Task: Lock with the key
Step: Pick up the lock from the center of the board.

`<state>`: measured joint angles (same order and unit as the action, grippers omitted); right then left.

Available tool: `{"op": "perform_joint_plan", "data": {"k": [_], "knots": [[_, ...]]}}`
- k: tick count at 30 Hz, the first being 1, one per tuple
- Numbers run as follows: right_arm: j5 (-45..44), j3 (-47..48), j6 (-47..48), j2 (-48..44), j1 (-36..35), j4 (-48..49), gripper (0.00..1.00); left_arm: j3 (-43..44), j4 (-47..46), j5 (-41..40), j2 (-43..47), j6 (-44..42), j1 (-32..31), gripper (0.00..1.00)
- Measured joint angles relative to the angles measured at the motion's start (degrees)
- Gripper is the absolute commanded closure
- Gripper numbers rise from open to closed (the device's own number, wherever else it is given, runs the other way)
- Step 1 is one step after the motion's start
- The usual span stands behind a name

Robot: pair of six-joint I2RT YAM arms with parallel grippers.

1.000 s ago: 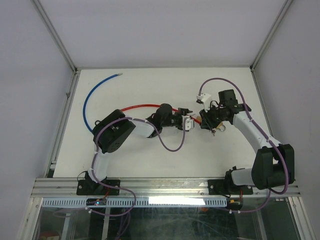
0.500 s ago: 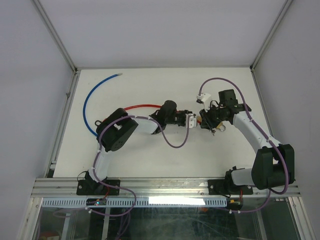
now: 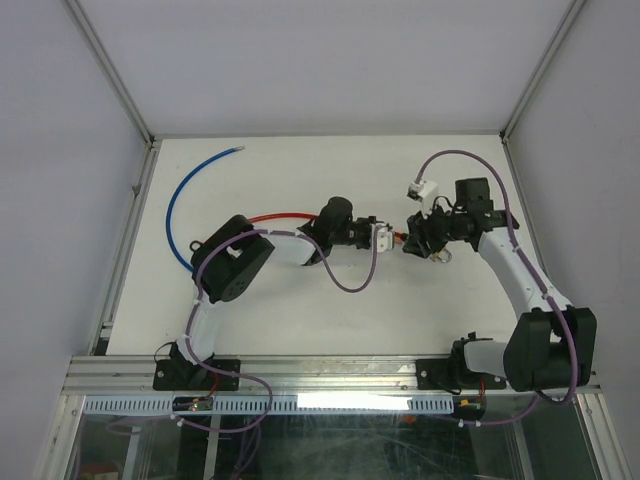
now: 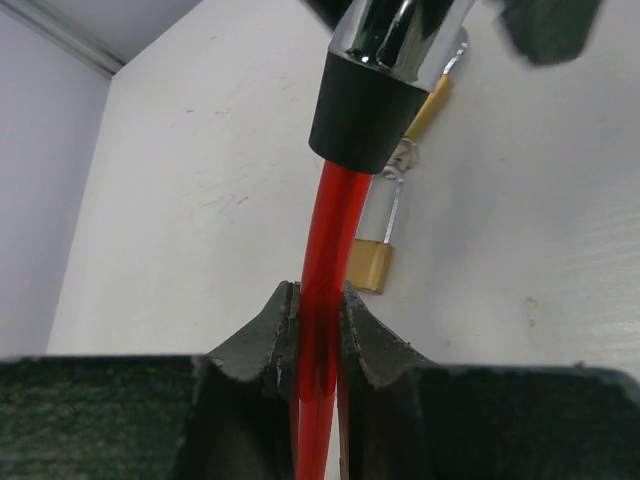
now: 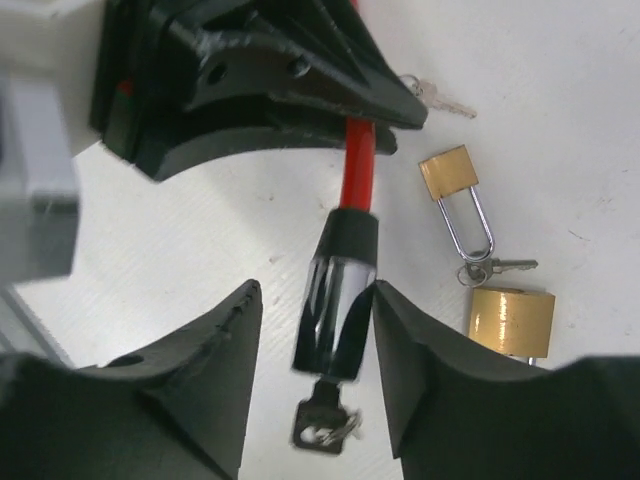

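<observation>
A red cable (image 4: 325,250) ends in a chrome lock head (image 5: 335,300) with a black collar. A dark key (image 5: 322,425) sticks out of the head's end. My left gripper (image 4: 318,310) is shut on the red cable just behind the head, seen mid-table in the top view (image 3: 383,236). My right gripper (image 5: 315,292) stands open around the lock head. Its right finger touches the chrome and its left finger is apart from it. In the top view the right gripper (image 3: 412,243) faces the left one closely.
A small brass padlock (image 5: 448,172) with a long shackle, a larger brass padlock (image 5: 510,320) and a loose small key (image 5: 445,100) lie on the table just beyond the lock head. A blue cable (image 3: 180,200) curves along the table's left side.
My left gripper has closed onto the red cable. My right gripper's jaws have widened around the lock head, and the right arm has shifted slightly to the right.
</observation>
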<state>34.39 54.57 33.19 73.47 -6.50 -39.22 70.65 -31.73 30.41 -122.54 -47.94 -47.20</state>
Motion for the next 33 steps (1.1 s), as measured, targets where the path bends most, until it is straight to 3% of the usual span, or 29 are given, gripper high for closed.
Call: {"op": "perform_joint_plan", "data": {"k": [4, 11, 19, 24, 33], "knots": [[4.85, 0.13, -0.35, -4.7, 2.95, -1.2, 0.31, 0.0, -1.92, -0.11, 1.38, 2.45, 2.29, 1.0], [14.03, 4.04, -2.05, -12.83, 8.09, -1.44, 0.3, -0.5, -5.84, -0.39, 7.54, 7.04, 7.58, 1.0], [30.29, 8.24, -4.72, -15.93, 10.1, 0.85, 0.31, -2.05, -8.46, -2.29, 14.84, 14.12, 9.09, 1.0], [40.15, 2.1, -7.02, -17.7, 10.05, 8.35, 0.29, -1.62, -7.8, -5.18, 19.71, 18.71, 9.81, 1.0], [40.3, -7.43, -10.25, -17.9, 5.01, 21.88, 0.19, 9.57, -0.09, -9.22, 24.52, 24.17, 10.19, 1.0]]}}
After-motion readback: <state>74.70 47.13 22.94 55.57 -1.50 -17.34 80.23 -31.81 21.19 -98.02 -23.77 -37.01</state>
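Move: My left hand still grips the red cable just short of its lock head, which sits some 5 cm above, 5 cm back and 2 cm to the right of that hand. The lock head is right between my right fingertips, already loosening. On the board, about 13 cm below my right hand, lie the small padlock, roughly 8 cm ahead and 2 cm right, loose keys, 8 cm ahead and 2 cm left, and the big padlock, 4 cm ahead and 10 cm right. I hoist the red cable away with my left hand, keeping my grip: about 30 cm up, with some 9 cm to the left and an early push forward, tilting the fingertips up and swinging them counter-clockwise. My right fingers spread wide off the lock head; that hand rises about 17 cm, eases back and left, then sinks a few centimetres, its fingers tilting up some 30 degrees. ##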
